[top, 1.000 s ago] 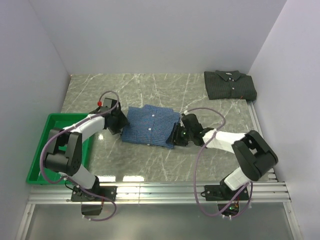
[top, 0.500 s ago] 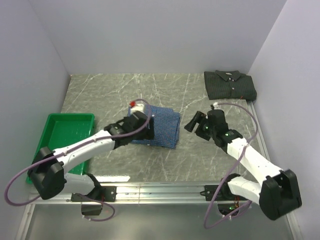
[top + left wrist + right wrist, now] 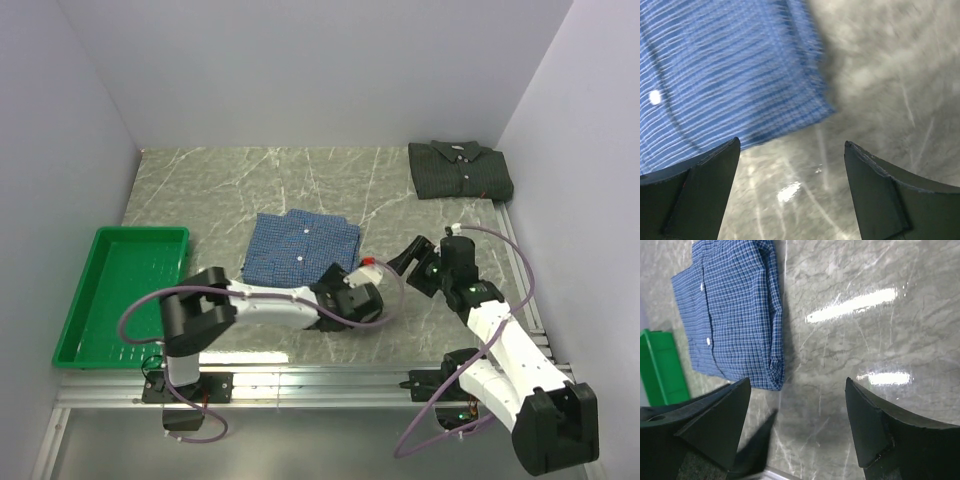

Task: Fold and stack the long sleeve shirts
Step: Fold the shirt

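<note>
The blue checked long sleeve shirt (image 3: 302, 250) lies folded flat at the table's middle, white buttons up. The dark green-charcoal shirt (image 3: 460, 170) lies folded in the back right corner. My left gripper (image 3: 342, 292) hangs at the blue shirt's near right corner. In the left wrist view that gripper (image 3: 792, 142) is open over bare table, with the blue shirt's corner (image 3: 730, 65) just beyond the fingers. My right gripper (image 3: 408, 258) is open, to the right of the blue shirt. In the right wrist view it (image 3: 797, 381) holds nothing, and the shirt's folded edge (image 3: 735, 315) lies ahead on the left.
A green plastic tray (image 3: 120, 295) stands at the near left edge; its corner (image 3: 660, 370) shows in the right wrist view. The grey marble table (image 3: 200, 190) is walled on three sides. A metal rail (image 3: 320, 380) runs along the front.
Both grippers have opened and let go of the blue shirt. The left arm swung from the shirt's left side round to its near right corner. The right arm drew back to the right.
</note>
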Tool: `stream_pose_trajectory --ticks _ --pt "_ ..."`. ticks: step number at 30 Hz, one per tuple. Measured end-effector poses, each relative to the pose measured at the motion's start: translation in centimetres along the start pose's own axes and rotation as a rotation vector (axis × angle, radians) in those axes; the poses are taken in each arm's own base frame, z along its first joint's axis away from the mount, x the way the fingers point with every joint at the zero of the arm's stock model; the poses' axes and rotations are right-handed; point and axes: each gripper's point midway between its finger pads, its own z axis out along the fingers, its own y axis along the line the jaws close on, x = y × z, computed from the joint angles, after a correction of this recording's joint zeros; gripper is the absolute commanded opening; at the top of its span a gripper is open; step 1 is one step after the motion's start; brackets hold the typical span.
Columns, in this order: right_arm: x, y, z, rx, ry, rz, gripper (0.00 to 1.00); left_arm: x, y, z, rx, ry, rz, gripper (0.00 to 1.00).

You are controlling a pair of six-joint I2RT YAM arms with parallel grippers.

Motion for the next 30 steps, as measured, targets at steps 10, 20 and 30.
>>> stream_pose_trajectory --ticks 10,20,30 --pt "0.0 -1.3 -0.5 -0.033 -0.007 0.057 0.83 0.1 -0.3 2.3 -0.152 -0.059 0.181 0.68" --pt "1.7 -1.7 1.5 -0.074 0.077 0.124 0.84 1.0 0.0 3.2 -0.191 -0.063 0.197 0.0" --pt "2.6 1.0 4.8 -0.204 0.171 0.257 0.86 -0.9 0.6 0.7 -0.061 -0.112 0.017 0.0"
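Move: The blue checked shirt's near right corner lies just off the left hand's open fingers, about 2 cm ahead, not to either side, and 3 cm below. The middle of the folded shirt is some 11 cm ahead and 9 cm to the left, also about 3 cm below. From the right hand, that same corner is roughly 14 cm to the left, 1 cm back and 8 cm below. Dipping about 3 cm and easing 2 cm forward, the left hand reaches the shirt's near right corner, shuts its wide-open fingers fully to pinch the cloth, then rises about 3 cm with it. The right hand, fingers staying open, drifts slightly right, then sinks and swings left towards that corner, rolling its left side up some 20 degrees. ##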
